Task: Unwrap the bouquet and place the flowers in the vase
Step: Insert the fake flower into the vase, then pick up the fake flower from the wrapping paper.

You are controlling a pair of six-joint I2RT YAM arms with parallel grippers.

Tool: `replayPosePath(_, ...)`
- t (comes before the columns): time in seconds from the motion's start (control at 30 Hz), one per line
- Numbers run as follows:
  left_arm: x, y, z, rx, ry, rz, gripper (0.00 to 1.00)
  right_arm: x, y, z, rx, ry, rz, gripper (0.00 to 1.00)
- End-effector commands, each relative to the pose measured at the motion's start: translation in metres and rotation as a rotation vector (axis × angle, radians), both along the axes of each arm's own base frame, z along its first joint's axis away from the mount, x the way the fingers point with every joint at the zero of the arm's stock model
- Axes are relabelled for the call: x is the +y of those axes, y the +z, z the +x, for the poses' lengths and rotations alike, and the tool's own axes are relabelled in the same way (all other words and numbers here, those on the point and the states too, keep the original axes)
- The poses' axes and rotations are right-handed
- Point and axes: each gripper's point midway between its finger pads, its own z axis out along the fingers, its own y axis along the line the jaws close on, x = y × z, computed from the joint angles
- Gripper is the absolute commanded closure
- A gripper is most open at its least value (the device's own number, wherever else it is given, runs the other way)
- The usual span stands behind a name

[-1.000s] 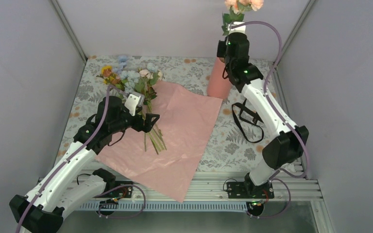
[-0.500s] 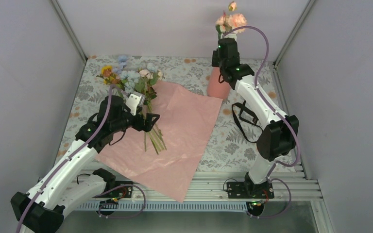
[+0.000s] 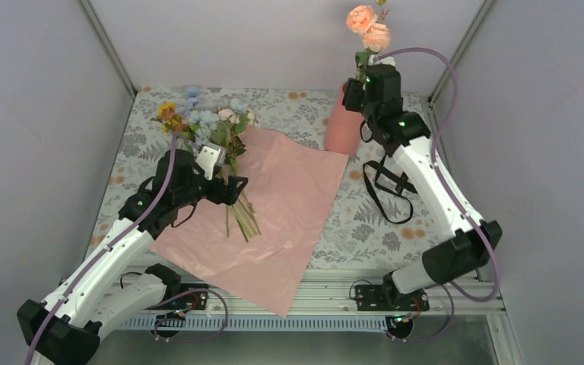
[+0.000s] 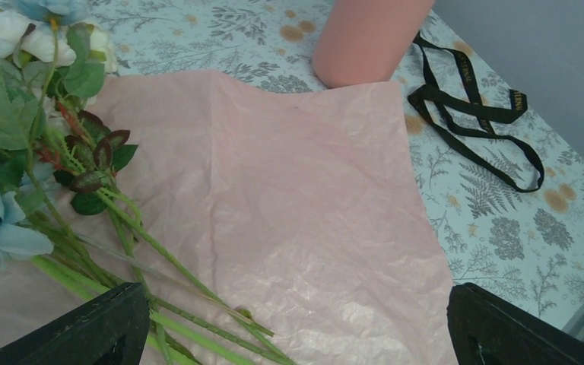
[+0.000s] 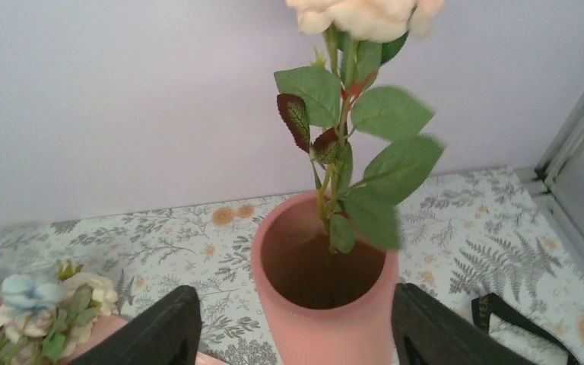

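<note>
The bouquet lies unwrapped: its flowers (image 3: 207, 122) (image 4: 15, 152) rest with green stems across the open pink paper sheet (image 3: 281, 205) (image 4: 296, 190). My left gripper (image 3: 236, 188) (image 4: 296, 338) hangs open well above the sheet, holding nothing. The salmon-pink vase (image 3: 341, 129) (image 5: 327, 304) (image 4: 365, 38) stands at the back right. A peach flower (image 3: 366, 26) (image 5: 365, 11) stands in it, its leafy stem (image 5: 334, 160) leaning on the rim. My right gripper (image 3: 356, 93) (image 5: 296, 334) is open, its fingers either side of the vase's mouth and clear of the stem.
A black strap (image 3: 386, 186) (image 4: 471, 114) lies looped on the floral tablecloth (image 3: 365, 220) right of the sheet. Grey walls close in the left, back and right. A metal rail (image 3: 334, 293) runs along the near edge.
My right gripper has opened and let go of the peach flower, which now stands in the vase; that arm has come down a little. The left arm has barely moved.
</note>
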Motion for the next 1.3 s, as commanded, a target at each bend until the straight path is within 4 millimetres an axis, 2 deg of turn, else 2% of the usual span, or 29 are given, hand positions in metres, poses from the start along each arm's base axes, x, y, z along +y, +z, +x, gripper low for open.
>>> replayPosePath(0.0,0.008,-0.009,0.004,0.02,0.052,0.032,0.03,0.0,0.0,-0.026,0.022,0.05,0.05,0.27)
replayPosePath(0.13,0.014,-0.013,0.008,0.033,0.094,0.052,0.01,0.006,-0.005,-0.051,0.037,0.125,0.086,0.01)
replayPosePath(0.37,0.031,-0.028,0.02,0.113,0.244,0.098,0.0,0.01,-0.014,-0.096,0.03,0.224,0.177,0.0)
replayPosePath(0.5,0.037,-0.044,0.033,0.189,0.34,0.118,0.0,0.013,-0.025,-0.11,0.01,0.251,0.245,0.0)
replayPosePath(0.6,0.045,-0.058,0.045,0.231,0.428,0.137,0.02,0.006,-0.033,-0.116,0.005,0.223,0.252,0.0)
replayPosePath(0.77,0.032,-0.076,0.06,0.3,0.43,0.046,0.16,0.012,-0.034,-0.126,-0.041,0.29,0.252,0.0)
replayPosePath(0.87,0.028,-0.087,0.07,0.312,0.443,0.028,0.25,0.007,-0.053,-0.125,-0.014,0.254,0.262,0.0)
replayPosePath(0.97,0.015,-0.096,0.079,0.313,0.386,0.003,0.36,0.002,-0.063,-0.125,0.018,0.227,0.238,0.0)
replayPosePath(1.1,0.011,-0.108,0.097,0.325,0.4,0.011,0.46,0.001,-0.063,-0.127,0.012,0.243,0.191,0.0)
replayPosePath(1.27,0.008,-0.131,0.122,0.373,0.449,0.045,0.51,0.005,-0.058,-0.133,-0.003,0.284,0.186,0.0)
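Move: For the left hand, the bare stems of the remaining flowers lie about 10 cm ahead, 1 cm left and 20 cm below; their pale blue heads are roughly 11 cm beyond and 3 cm left of the stems. For the right hand, the flower standing in the vase is some 8 cm ahead and 1 cm right, at about hand height; the vase's middle is right under that flower, 22 cm below the hand. The black ribbon lies about 12 cm back, 9 cm right and 36 cm below. Left dips 13 cm and forward towards the stems, half closing; right, opening wide, backs 13 cm off the vase. ##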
